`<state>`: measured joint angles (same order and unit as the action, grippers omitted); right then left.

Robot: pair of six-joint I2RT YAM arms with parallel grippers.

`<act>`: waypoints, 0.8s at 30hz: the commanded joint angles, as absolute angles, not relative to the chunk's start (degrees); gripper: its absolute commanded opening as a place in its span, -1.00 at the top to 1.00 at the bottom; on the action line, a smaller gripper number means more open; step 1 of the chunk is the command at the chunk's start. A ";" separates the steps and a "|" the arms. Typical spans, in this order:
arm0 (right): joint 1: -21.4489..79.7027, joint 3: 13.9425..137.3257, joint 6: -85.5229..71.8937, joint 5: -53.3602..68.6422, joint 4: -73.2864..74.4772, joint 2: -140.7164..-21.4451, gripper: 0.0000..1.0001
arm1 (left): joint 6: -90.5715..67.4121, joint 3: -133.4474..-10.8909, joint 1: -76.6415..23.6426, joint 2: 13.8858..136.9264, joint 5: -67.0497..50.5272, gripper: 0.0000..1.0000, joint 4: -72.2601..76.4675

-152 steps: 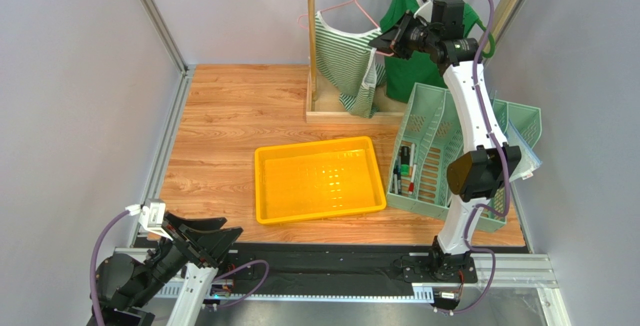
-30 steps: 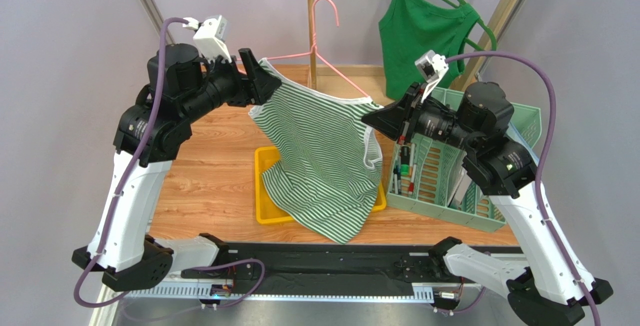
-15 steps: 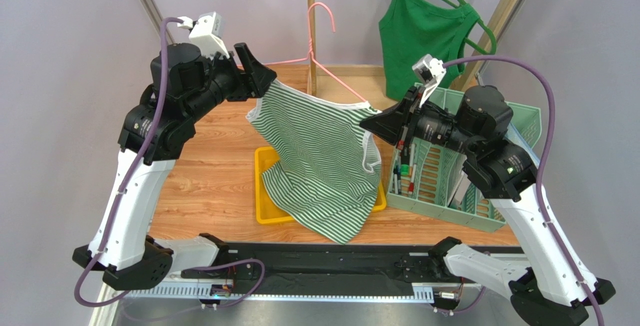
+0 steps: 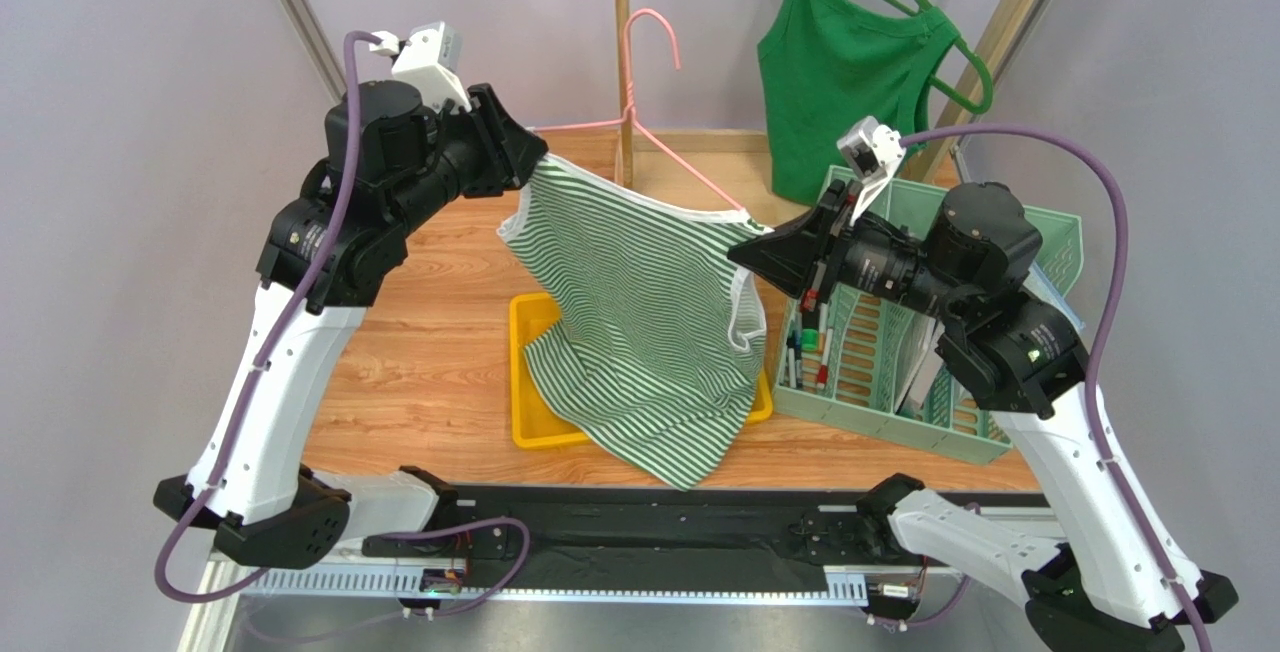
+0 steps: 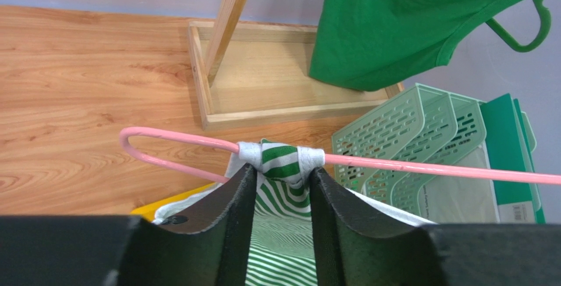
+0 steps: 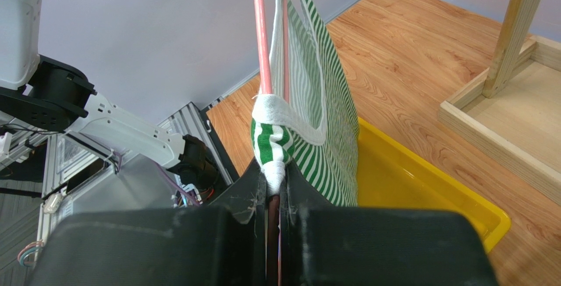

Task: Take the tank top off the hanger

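A green-and-white striped tank top (image 4: pixel 646 322) hangs from a pink wire hanger (image 4: pixel 672 160) held in the air over the table between both arms. My left gripper (image 4: pixel 529 157) is at the hanger's left shoulder. In the left wrist view its gripper (image 5: pixel 282 171) has a finger pressed on each side of the bunched strap (image 5: pixel 282 156) just under the pink hanger (image 5: pixel 428 167). My right gripper (image 4: pixel 747 250) is shut on the hanger's right end. The right wrist view shows this gripper (image 6: pixel 275 175) pinching the wire (image 6: pixel 260 36) where the other strap wraps it.
A yellow tray (image 4: pixel 529 367) lies under the hanging shirt. A mint file organizer (image 4: pixel 887 367) with pens stands right of it. A plain green top (image 4: pixel 842 67) hangs at the back right beside the wooden rack post (image 4: pixel 619 22).
The left jaws have narrowed onto the left strap and that arm has edged forward. The right arm has drifted slightly right with the hanger's end.
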<state>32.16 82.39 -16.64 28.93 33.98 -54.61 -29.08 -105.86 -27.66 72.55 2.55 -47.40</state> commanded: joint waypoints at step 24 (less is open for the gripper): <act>32.52 76.65 -12.74 21.80 40.43 -39.83 1.00 | -21.19 -102.04 -27.69 68.29 17.57 1.00 -48.25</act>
<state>32.56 77.62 -14.61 25.21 38.44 -45.76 -26.55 -100.92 -28.77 68.05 6.33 -47.44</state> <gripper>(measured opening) 0.033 0.009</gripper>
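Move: The tank top's left shoulder, bunched on the pink hanger, sits between the left hand's open fingers, about 1 cm ahead and 1 below. The hanger's neck is some 4 cm ahead and 9 to the right, about level; the yellow tray is roughly 14 back, 9 right and 30 below. From the right hand, still gripping the other shoulder, that left shoulder lies about 18 cm left and 10 ahead, 1 higher. Left fingers pinch shut on the shoulder fabric; then the closed right hand pulls right, back and down, about 4 cm. ##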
